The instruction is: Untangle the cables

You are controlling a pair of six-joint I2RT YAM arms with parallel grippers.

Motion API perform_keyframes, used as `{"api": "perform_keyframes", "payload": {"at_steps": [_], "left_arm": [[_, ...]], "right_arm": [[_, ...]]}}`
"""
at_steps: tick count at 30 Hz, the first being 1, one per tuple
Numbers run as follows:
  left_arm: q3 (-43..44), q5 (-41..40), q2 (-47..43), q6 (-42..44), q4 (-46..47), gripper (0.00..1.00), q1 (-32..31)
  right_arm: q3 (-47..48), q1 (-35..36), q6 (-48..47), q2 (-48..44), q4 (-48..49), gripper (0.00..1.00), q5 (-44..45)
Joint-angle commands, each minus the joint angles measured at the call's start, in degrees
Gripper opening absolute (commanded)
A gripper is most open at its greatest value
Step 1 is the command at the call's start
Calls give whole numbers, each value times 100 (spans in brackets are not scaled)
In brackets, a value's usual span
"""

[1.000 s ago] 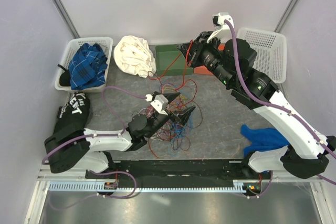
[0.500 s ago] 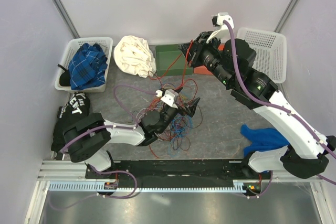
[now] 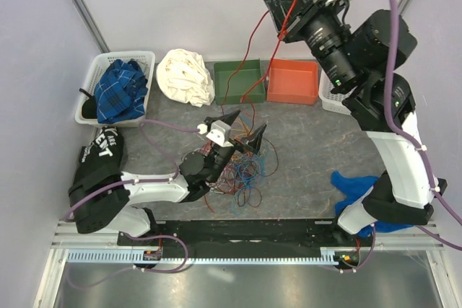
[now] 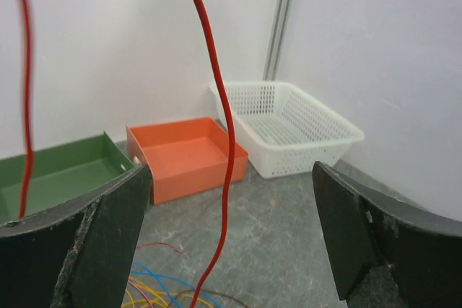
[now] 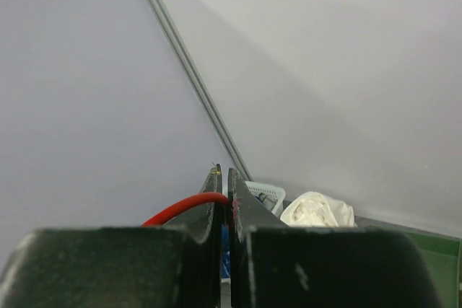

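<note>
The cables (image 3: 242,174) lie in a tangled heap of red, blue, yellow and orange loops on the grey table. One red cable (image 3: 254,52) rises from the heap to my right gripper (image 3: 274,9), held high above the trays and shut on it. The right wrist view shows that red cable (image 5: 180,207) pinched between the closed fingers of the right gripper (image 5: 223,178). My left gripper (image 3: 245,125) hovers open well above the heap's far side. In the left wrist view the hanging red cable (image 4: 216,77) runs between the wide-open fingers of the left gripper (image 4: 231,178) without touching them.
A green tray (image 3: 238,68) and an orange tray (image 3: 292,95) stand at the back, with a white basket (image 3: 328,95) partly behind the right arm. At the left are a basket of plaid cloth (image 3: 123,88), white cloth (image 3: 185,77) and a black garment (image 3: 101,153). Blue cloth (image 3: 361,189) lies right.
The right arm has risen high with the red cable, drawing it up and straighter out of the heap. The left gripper shifted slightly over the heap and stays open.
</note>
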Motion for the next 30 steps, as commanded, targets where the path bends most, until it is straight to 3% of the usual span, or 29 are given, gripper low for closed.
{"api": "perform_keyframes", "payload": {"at_steps": [1,8,16,19,30], "left_arm": [[-159,-194,-658,494,1164,100,-14],[-265,-378,-1510,802,864,100,-14],[-178,-563,-1581,1838,1567,100,-14],[42,-528,-1608,2173,1252,100,91],[956,341,-730,865,267,95,1313]], "right_arm": [[339,-19,-51,75,15,0,158],[524,-19,354,57,506,0,-35],[647,-19,679,49,876,0,-141],[674,-19,732,-13,1034,0,-141],[314,-19,960,-303,1069,0,-457]]}}
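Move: The left hand, open and empty, has the left-hand red strand about 6 cm ahead, 8 cm to its left and a little above. The second red strand hangs some 4 cm straight ahead; the tangle lies about 28 cm below, 4 cm back and 5 cm left. From the right hand, already gripping the red cable overhead, the tangle is roughly 63 cm down, 6 cm back and 9 cm left, the green bin 19 cm ahead and 7 cm left, equally low. Upward and to its left by some 12 and 10 cm, then forward near the end, the open left hand closes in on the left-hand red strand, tipping its fingers up and swinging them counter-clockwise. The right hand keeps its pinch on the red cable and hauls it about 6 cm higher and slightly back, rolling some 15 degrees with its left side rising. ##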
